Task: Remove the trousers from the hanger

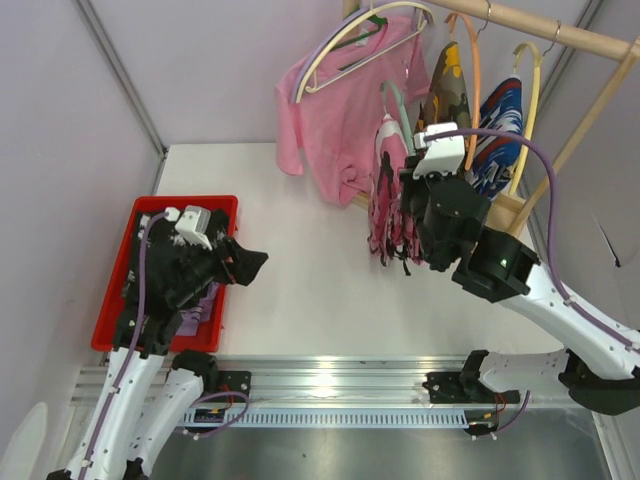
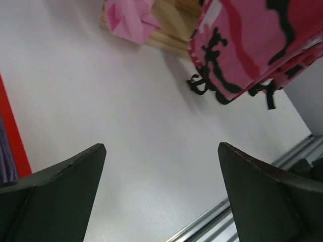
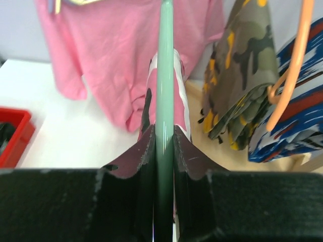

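Observation:
The pink-and-black camouflage trousers [image 1: 385,205] hang over a mint-green hanger [image 1: 393,100], which is held out over the table in front of the rack. My right gripper [image 3: 164,133] is shut on the hanger's bar [image 3: 164,75], and the trousers [image 3: 180,80] show just behind it. Yellow-olive camouflage trousers [image 1: 447,90] hang on an orange hanger [image 1: 473,70], and blue, white and red trousers [image 1: 500,130] hang beside them. My left gripper [image 1: 250,262] hovers open and empty over the table by the red bin. Its wrist view shows the pink camouflage trousers [image 2: 252,45] ahead.
A plain pink T-shirt [image 1: 340,110] hangs at the left end of the wooden rail [image 1: 540,25]. The rack's wooden base [image 2: 171,30] lies on the table below it. The red bin [image 1: 215,205] at the left holds a purple garment [image 1: 205,305]. A metal rail [image 1: 330,385] runs along the near edge.

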You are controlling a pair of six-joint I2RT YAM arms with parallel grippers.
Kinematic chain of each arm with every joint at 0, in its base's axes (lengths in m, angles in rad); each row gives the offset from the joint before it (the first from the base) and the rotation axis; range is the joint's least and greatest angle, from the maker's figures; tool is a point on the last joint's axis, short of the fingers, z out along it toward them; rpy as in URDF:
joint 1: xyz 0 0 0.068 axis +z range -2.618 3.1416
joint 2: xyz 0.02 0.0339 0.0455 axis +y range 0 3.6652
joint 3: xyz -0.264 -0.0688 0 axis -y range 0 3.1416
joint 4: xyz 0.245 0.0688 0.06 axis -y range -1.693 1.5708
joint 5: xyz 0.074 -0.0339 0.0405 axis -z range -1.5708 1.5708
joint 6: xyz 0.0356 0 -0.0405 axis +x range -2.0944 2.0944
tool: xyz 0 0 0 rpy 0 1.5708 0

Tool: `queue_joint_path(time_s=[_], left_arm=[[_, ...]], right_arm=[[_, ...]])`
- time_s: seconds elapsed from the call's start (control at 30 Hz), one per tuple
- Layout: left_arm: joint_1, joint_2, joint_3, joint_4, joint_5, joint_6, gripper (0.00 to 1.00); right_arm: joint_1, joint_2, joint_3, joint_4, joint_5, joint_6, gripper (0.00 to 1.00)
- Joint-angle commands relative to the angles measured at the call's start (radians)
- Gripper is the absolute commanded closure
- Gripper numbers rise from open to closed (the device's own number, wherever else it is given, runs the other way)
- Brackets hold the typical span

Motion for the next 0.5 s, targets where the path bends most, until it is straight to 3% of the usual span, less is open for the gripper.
queue_joint_path(time_s=[0.0,0.1,0.23,0.33,0.47], left_arm=[[-0.012,0.029,0.117,0.06,0.136,-0.008,0.0],[-0.053,0.062,0.163,0.084,0.134,-0.109,0.01],[-0.182,0.103,0.221,0.06,-0.146,-0.339,0.05],[-0.346,0.157,0.302,0.055,-0.256,-0.415,0.07],[-0.605,0.35,0.5,-0.073,-0.551,-0.427,0.05]], right_arm=[[0.015,-0.116,-0.008,0.148,-0.061,0.083,1.0],[0.021,-0.176,-0.073,0.131,-0.095,0.129,1.0],[0.022,-0.239,-0.159,0.15,-0.124,0.181,1.0],[0.025,-0.274,-0.229,0.197,-0.136,0.195,1.0],[0.032,-0.299,-0.294,0.272,-0.17,0.192,1.0]])
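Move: My right hand still pinches the mint hanger; its pink camo trousers hang some 9 cm ahead of it, 2 cm left and 15 cm below. Beyond, the green camo trousers are roughly 20 cm ahead, 7 cm right and 8 cm lower; the pink shirt about 25 cm ahead, 10 cm left and 8 cm lower. From my open left hand, the pink camo trousers lie around 15 cm ahead, 28 cm right and 5 cm above. I bring my left hand up about 11 cm and some 9 cm right, fingers staying wide open, closing in on the pink camo trousers while the wrist rolls its left side down some 15 degrees. Keeping its pinch on the mint hanger, my right hand draws the load back and then mostly down, turning it slightly counter-clockwise to meet the left. ##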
